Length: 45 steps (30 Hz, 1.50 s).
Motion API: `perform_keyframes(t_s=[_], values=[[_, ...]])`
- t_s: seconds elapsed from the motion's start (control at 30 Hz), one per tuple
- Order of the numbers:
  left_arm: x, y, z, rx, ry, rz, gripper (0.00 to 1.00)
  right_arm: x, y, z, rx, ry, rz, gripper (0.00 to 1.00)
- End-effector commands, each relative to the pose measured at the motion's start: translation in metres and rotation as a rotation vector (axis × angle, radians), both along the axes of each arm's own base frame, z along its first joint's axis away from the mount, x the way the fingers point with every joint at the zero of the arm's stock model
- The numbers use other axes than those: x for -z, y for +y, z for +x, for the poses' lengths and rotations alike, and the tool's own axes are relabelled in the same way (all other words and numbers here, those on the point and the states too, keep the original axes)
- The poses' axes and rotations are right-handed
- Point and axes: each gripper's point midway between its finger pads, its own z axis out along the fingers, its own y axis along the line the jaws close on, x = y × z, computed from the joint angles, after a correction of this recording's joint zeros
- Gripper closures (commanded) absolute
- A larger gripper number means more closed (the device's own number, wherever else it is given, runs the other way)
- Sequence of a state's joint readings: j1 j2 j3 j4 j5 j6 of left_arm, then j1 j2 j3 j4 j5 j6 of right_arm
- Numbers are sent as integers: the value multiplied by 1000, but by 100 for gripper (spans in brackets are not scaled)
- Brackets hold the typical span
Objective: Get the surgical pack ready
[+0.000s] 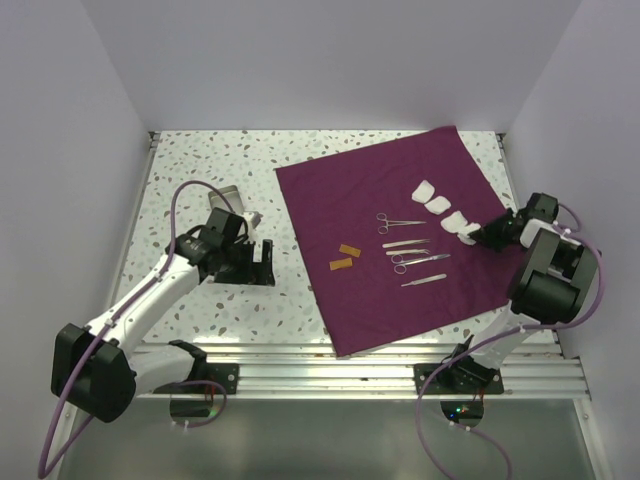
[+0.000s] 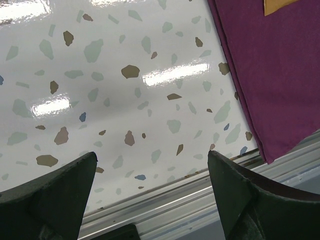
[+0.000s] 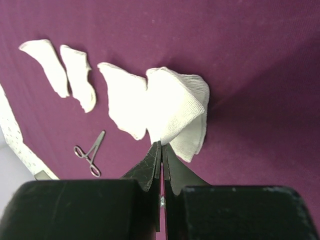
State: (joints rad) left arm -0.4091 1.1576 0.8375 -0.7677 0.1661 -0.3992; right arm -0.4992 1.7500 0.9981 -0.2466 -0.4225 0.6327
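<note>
The plum-purple cloth (image 1: 400, 235) of the surgical pack lies spread flat on the table. On it are several white pads (image 1: 437, 205), several steel instruments (image 1: 405, 243) and two orange strips (image 1: 345, 257). My right gripper (image 1: 478, 237) is shut at the nearest pad's edge; in the right wrist view the gripper (image 3: 161, 143) pinches a corner of that white pad (image 3: 177, 102), which bunches up. The left gripper (image 1: 262, 265) hangs open over bare table left of the cloth, its fingers (image 2: 60, 192) wide apart with nothing between them. A steel tray (image 1: 230, 192) shows partly behind the left arm.
An aluminium rail (image 1: 360, 365) runs along the near table edge, also seen as a rail (image 2: 200, 205) just below the left fingers. White walls close in the table on three sides. The cloth's edge (image 2: 280, 75) lies right of the left gripper.
</note>
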Motion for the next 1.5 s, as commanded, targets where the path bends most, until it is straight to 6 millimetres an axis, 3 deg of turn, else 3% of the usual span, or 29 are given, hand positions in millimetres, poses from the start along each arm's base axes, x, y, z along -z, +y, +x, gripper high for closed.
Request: perform_keyframes(t_s=[0.0,0.27,0.63,0.9,0.93,0.97,1.03,1.07,1.17,1.27,1.47], values=[[-3,-1,6,31,-30,12,4,2,-5,2,-16,19,-23,100],[-3,-1,6,32,-27,10,4,7,-6,0,-22,42,-29,100],[-2,-3,7,31,-26,4,4,-4,-15,2,-26,43,-60,100],[0,-4,4,34,-15,-5,4,9,-12,-5,-40,84,-41,100],[1,-4,4,34,-15,-5,4,9,-10,-6,-45,84,-38,96],[0,-5,4,34,-16,-6,4,10,-10,-7,-46,89,-37,82],[1,-5,4,34,-11,-8,4,8,-9,-10,-50,97,-41,65],[1,-5,3,35,-11,-9,4,6,-9,-12,-52,97,-46,62],[2,-5,2,35,-7,-10,4,-6,-13,-22,-41,108,-82,57],[2,-6,2,37,-7,-14,4,-2,-5,-34,-41,119,-53,56],[2,-8,1,39,2,-26,4,9,5,-24,11,58,32,54]])
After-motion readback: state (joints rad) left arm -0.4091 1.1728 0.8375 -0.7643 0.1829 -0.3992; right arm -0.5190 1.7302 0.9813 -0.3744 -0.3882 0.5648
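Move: The gauze pinched in my right fingertips is already draped over the nearest gauze still lying in the row; that gauze's middle is about 2 cm ahead, 1 cm left and 2 cm below. The next gauze lies some 5 cm ahead and 6 cm left, the one beyond 9 cm ahead and 10 cm left. The lower hemostat is about 7 cm back and 15 cm left. From my left hand, the nearest gauze is roughly 17 cm ahead, 57 cm right and 8 cm below. Keeping my pinch on the gauze corner, I dip my right hand about 1.5 cm and slightly back, ease it up and forward with a touch to the right, then sink again. Down there I open the fingers to nearly half, let go of the gauze and draw back some 3 cm from the pile, the fingers tipping a little steeper. ##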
